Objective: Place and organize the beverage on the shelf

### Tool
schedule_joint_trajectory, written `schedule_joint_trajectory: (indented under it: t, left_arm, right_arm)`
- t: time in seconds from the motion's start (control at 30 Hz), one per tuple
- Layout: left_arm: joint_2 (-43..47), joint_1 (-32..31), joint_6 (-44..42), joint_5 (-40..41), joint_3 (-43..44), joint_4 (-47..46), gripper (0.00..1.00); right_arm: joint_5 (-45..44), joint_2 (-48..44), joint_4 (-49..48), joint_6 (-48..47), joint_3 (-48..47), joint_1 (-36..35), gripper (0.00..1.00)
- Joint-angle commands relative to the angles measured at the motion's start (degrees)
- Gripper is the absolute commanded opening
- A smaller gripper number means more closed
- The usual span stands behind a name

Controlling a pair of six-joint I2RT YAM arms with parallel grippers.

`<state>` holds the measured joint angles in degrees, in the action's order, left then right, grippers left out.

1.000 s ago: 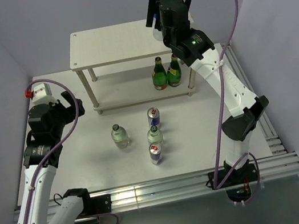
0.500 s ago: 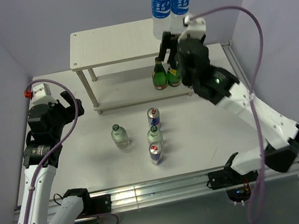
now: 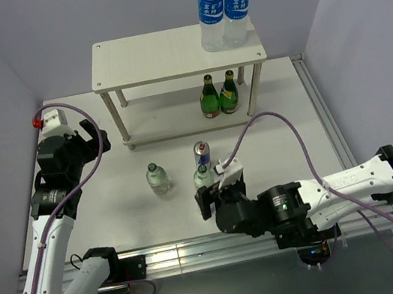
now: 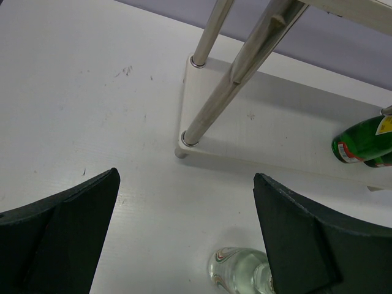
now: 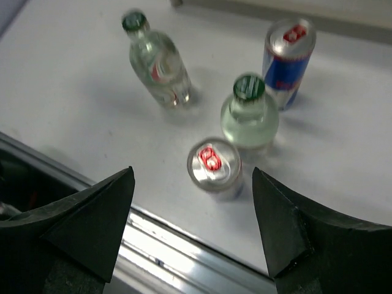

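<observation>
Two blue-labelled clear bottles (image 3: 211, 11) (image 3: 236, 4) stand together at the right end of the shelf's top board (image 3: 150, 56). On the table stand a green-capped clear bottle (image 3: 157, 178), a second one (image 3: 202, 176) and two slim cans (image 3: 201, 151). My right gripper (image 3: 221, 194) hovers open above the nearer can (image 5: 214, 165), which it covers in the top view; the can sits apart from the fingers, just past them. Beyond that can are one green-capped bottle (image 5: 249, 110), the far can (image 5: 288, 52) and the other bottle (image 5: 156, 61). My left gripper (image 4: 185, 177) is open and empty over the table, left of the shelf.
Two dark green bottles (image 3: 208, 97) (image 3: 228, 93) stand on the shelf's lower board (image 4: 275, 135). A silver shelf leg (image 4: 211, 101) is ahead of the left gripper, and a clear bottle (image 4: 242, 272) is just below it. The aluminium rail (image 5: 184, 245) runs along the table's near edge.
My right arm has come away from the shelf top, leaving the two blue-labelled bottles there, and swung down to the near can. The left arm has not moved.
</observation>
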<state>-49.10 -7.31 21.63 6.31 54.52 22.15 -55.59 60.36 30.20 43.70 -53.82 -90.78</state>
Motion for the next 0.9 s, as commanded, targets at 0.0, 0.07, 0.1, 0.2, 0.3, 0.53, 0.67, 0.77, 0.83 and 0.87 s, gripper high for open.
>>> schedule_joint_trajectory:
  t: [0.0, 0.07, 0.1, 0.2, 0.3, 0.53, 0.67, 0.77, 0.83, 0.87]
  left_arm:
    - [0.4, 0.3, -1.1, 0.0, 0.5, -0.7, 0.97]
    - [0.5, 0.3, -1.1, 0.0, 0.4, -0.6, 0.97]
    - [0.4, 0.3, -1.1, -0.1, 0.3, -0.7, 0.97]
    - [0.1, 0.3, -1.0, -0.2, 0.2, -0.8, 0.98]
    - [0.1, 0.2, -1.0, -0.2, 0.2, -0.8, 0.98]
    - [0.1, 0.2, -1.0, -0.2, 0.2, -0.7, 0.97]
    - [0.1, 0.2, -1.0, -0.4, 0.1, -0.8, 0.97]
    - [0.1, 0.2, -1.0, -0.6, 0.3, -0.8, 0.97]
    - [0.1, 0.2, -1.1, -0.6, 0.3, -0.8, 0.97]
    - [0.1, 0.2, -1.1, -0.6, 0.2, -0.7, 0.97]
  right_arm:
    - [-6.0, 1.3, 10.4, 18.9, 2.1, -3.8, 0.84]
    - [-4.9, 3.5, 10.2, 22.9, 3.6, -4.8, 0.84]
    - [-4.2, 4.4, 10.9, 24.6, 4.4, -5.1, 0.85]
    - [-4.0, 8.6, 13.7, 30.6, 4.4, -5.6, 0.85]
    - [-3.8, 12.4, 12.4, 31.4, 4.7, -5.5, 0.86]
    - [-4.1, 17.7, 2.2, 28.7, 9.3, -3.9, 0.87]
    - [-5.4, 18.9, -8.2, 23.2, 12.4, -1.9, 0.86]
    - [-7.1, 20.1, -12.9, 20.0, 13.6, -1.5, 0.86]
    - [-7.9, 20.9, -15.5, 18.4, 13.9, -1.2, 0.86]
    - [-8.0, 21.3, -18.2, 16.6, 14.0, -0.9, 0.86]
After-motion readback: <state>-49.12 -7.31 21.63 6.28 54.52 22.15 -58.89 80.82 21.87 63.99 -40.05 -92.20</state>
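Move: My right hand is open above the near table edge. The front can stands about 3 cm ahead of it, 2 cm to its left and 16 cm below. From the same hand, the middle bottle is some 10 cm ahead and 2 cm left, the back can about 17 cm straight ahead, and the left bottle roughly 12 cm ahead and 16 cm left. From my idle left hand, the front can lies about 16 cm back, 29 cm right and 22 cm down. I sink my right hand about 15 cm beside the near side of the front can, easing 2 or 3 cm back at first and coming forward again as the descent ends. On the way the wrist turns about 10 degrees clockwise and rolls its left side down a little, the fingers dip more steeply, and they stay wide open, facing the can. ##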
